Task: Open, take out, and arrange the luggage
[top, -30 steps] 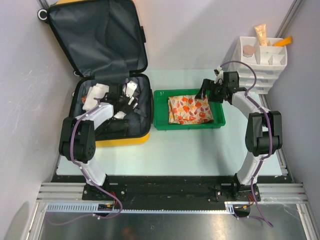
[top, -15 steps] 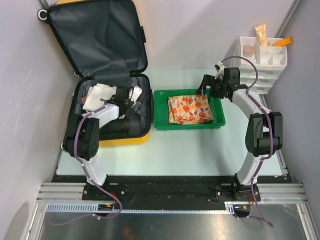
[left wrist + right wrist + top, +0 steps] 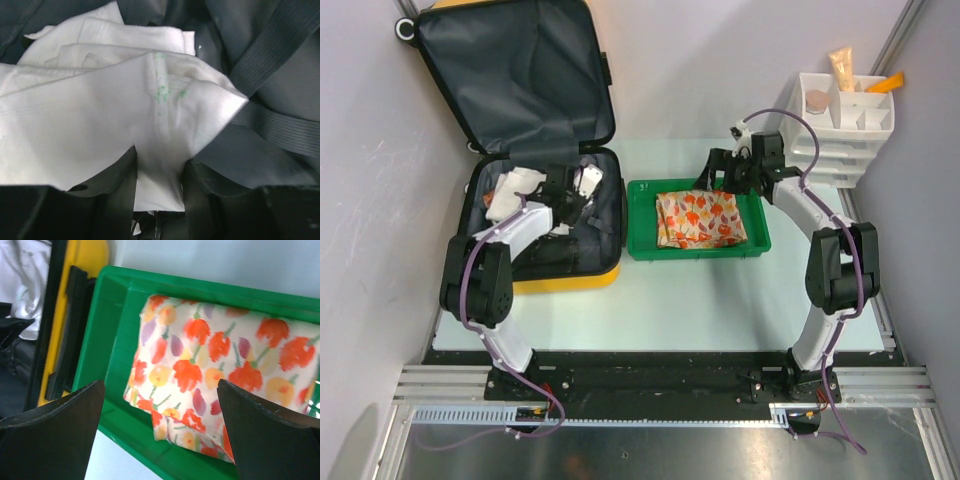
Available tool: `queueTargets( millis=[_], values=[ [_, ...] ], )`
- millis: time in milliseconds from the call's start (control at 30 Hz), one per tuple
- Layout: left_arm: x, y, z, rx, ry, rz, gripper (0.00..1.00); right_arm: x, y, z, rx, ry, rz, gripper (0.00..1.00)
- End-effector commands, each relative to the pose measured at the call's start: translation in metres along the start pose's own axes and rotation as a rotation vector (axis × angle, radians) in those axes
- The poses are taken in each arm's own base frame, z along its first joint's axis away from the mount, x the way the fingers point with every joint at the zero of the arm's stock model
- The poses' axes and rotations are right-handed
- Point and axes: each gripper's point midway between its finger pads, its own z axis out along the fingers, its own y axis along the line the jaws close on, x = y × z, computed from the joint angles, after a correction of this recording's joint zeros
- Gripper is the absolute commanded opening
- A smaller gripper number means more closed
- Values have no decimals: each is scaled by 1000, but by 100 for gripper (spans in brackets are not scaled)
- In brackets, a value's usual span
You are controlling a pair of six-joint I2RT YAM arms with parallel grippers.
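The luggage, a yellow suitcase, lies open at the left with its dark lid leaning back. Inside it sits a crumpled white cloth among dark straps. My left gripper reaches into the case. In the left wrist view the left gripper is closing on a fold of the white cloth, which fills the gap between both fingers. My right gripper hovers open over the back of the green tray; in the right wrist view nothing lies between the right gripper's fingers.
A green tray stands right of the luggage and holds a folded floral cloth, seen close up as floral cloth in the green tray. A white compartmented organizer with small items stands at the back right.
The left gripper is closing onto the white cloth inside the luggage. The right gripper has drifted left along the tray's back edge, staying open.
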Motion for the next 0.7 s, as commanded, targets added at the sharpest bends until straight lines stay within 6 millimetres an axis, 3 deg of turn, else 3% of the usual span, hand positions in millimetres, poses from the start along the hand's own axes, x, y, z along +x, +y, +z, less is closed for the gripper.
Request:
queueTargets(
  millis=[0,67,200,267,667],
  values=[
    [-35,-8,-30,131,-90,-47,38,-28,38,7,-101,-61,-56,100],
    [-32,-8,-30,155,-75,-73,34,-30,48,11,-126,-61,-64,100],
    [-35,0,-33,198,-81,-141,9,-33,66,21,-175,-62,-64,99],
    [-35,3,-35,219,-82,-175,1,-31,80,29,-211,-57,-68,100],
    [-86,21,-77,364,-219,-352,0,-12,174,72,-508,23,58,100]
  ],
)
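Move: The left hand's half-open fingers already straddle the right end of the white cloth in the suitcase; the cloth's middle is some 9 cm left and 2 cm ahead, about level. The black pouch lies about 9 cm back, 6 cm left and 3 cm lower. From the right hand the cloth's middle is roughly 44 cm left and 9 cm down, level fore-and-aft; the floral cloth in the green tray is about 12 cm below and 2 cm back, the suitcase handle some 22 cm left. The left hand shuts its half-open fingers on the white cloth's right end, pinching a fold, and rises about 6 cm almost straight up out of the suitcase while rolling its left side down some 20 degrees. Meanwhile the right hand, empty and wide open, sweeps about 15 cm left above the green tray towards the suitcase and the white cloth, ever faster, turning counter-clockwise and raising its left side a little. ##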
